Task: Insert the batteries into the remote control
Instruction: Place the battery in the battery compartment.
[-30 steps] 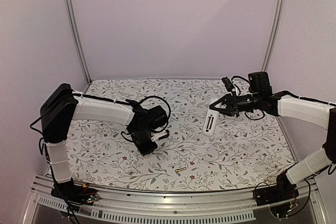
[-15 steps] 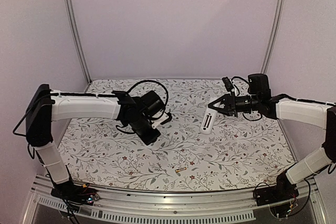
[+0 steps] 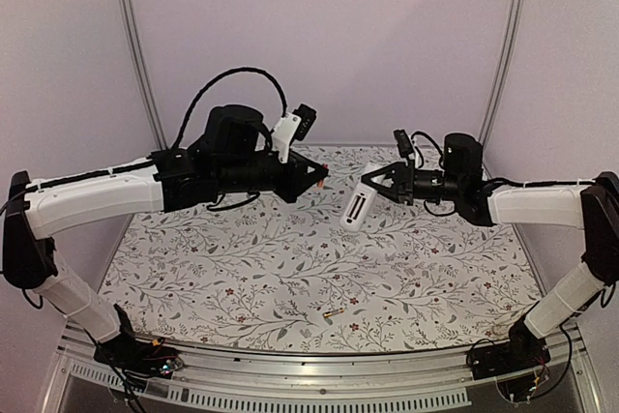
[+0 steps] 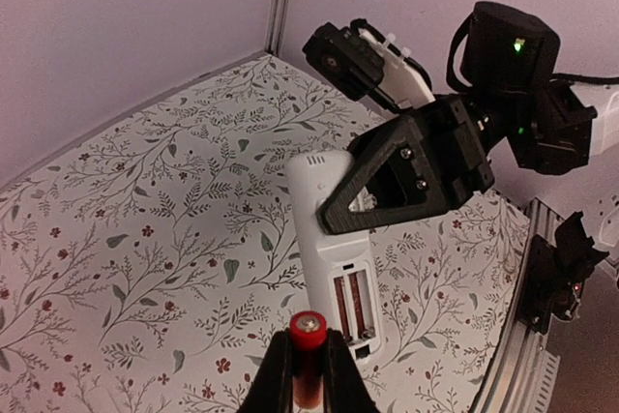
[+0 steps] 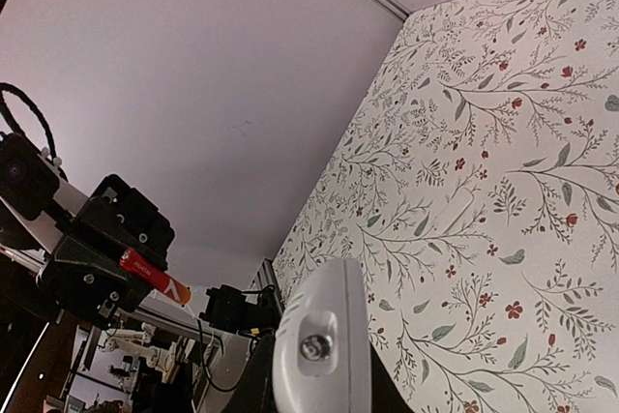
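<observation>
My left gripper (image 4: 309, 367) is shut on the red battery (image 4: 309, 334), held in the air and pointing at the remote control (image 4: 332, 239). The remote is a slim white bar with its open battery recess (image 4: 355, 299) facing the left wrist camera, both slots empty. My right gripper (image 3: 375, 187) is shut on the remote's upper half and holds it tilted above the table (image 3: 435, 268). From above, the left gripper (image 3: 311, 179) and the remote (image 3: 356, 208) are a short gap apart. The dark battery with orange marking (image 3: 334, 314) lies on the cloth near the front edge.
A floral cloth covers the table, with pale walls and metal posts (image 3: 135, 45) behind it. A small flat white piece (image 5: 456, 208) lies on the cloth in the right wrist view. An aluminium rail (image 3: 290, 374) runs along the near edge.
My left arm has lifted off the table and swung up and right with the red battery, stopping just short of the remote. My right gripper has carried the remote a little left.
</observation>
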Action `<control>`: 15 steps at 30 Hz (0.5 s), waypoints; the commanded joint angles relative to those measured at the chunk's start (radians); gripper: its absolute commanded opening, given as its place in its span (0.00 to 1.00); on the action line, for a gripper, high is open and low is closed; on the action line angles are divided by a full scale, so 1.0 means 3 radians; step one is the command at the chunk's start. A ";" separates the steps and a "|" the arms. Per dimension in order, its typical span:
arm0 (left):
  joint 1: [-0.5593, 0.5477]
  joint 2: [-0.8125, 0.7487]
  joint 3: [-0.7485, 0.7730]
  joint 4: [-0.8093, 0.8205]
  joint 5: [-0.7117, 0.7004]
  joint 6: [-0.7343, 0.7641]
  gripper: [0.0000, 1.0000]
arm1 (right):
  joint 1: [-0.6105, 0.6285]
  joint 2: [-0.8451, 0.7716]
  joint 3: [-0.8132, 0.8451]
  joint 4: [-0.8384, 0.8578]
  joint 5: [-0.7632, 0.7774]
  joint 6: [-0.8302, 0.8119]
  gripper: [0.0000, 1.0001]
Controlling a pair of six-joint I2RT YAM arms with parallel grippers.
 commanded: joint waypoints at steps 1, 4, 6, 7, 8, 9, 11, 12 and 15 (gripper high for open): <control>-0.0112 0.0134 -0.0063 0.0337 0.0024 -0.0084 0.00 | 0.0080 0.0134 -0.0023 0.0621 0.0065 0.0365 0.00; -0.0159 0.0212 -0.0036 0.0381 0.0014 -0.0085 0.00 | 0.0124 0.0195 -0.0028 0.0734 0.0072 0.0445 0.00; -0.0184 0.0271 -0.0009 0.0383 -0.0001 -0.0085 0.00 | 0.0151 0.0231 -0.0033 0.0811 0.0076 0.0485 0.00; -0.0201 0.0299 0.0004 0.0383 0.0000 -0.0081 0.00 | 0.0165 0.0236 -0.0034 0.0836 0.0079 0.0514 0.00; -0.0210 0.0327 0.0019 0.0380 -0.0001 -0.0078 0.00 | 0.0173 0.0247 -0.0029 0.0846 0.0079 0.0523 0.00; -0.0222 0.0352 0.0033 0.0381 0.0001 -0.0081 0.00 | 0.0182 0.0250 -0.0024 0.0862 0.0073 0.0531 0.00; -0.0242 0.0400 0.0060 0.0384 0.0001 -0.0068 0.00 | 0.0193 0.0265 -0.0015 0.0901 0.0072 0.0557 0.00; -0.0251 0.0420 0.0067 0.0380 -0.0008 -0.0062 0.00 | 0.0201 0.0270 -0.0017 0.0929 0.0067 0.0564 0.00; -0.0269 0.0463 0.0088 0.0382 -0.0013 -0.0055 0.00 | 0.0213 0.0282 -0.0018 0.0993 0.0059 0.0613 0.00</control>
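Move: The remote's battery compartment lies about 7 cm to the right of my left hand, some 6 cm below it and 2 cm nearer my base. My right gripper, holding the remote, stands about 9 cm to my left hand's right, 2 cm farther out and 2 cm lower. From my right hand, the red battery is about 8 cm to the left, 2 cm back and 2 cm higher, and the compartment some 4 cm back, 2 cm left and 4 cm below. I close the gap from both sides. My left hand keeps its pinch on the red battery and carries it right, then right and down, about 5 cm in all, to the compartment's open face, its tilt hardly changing. Meanwhile my right hand, still gripping the remote, brings it some 3 cm left and up to meet the battery, rolling slightly, left side rising. ##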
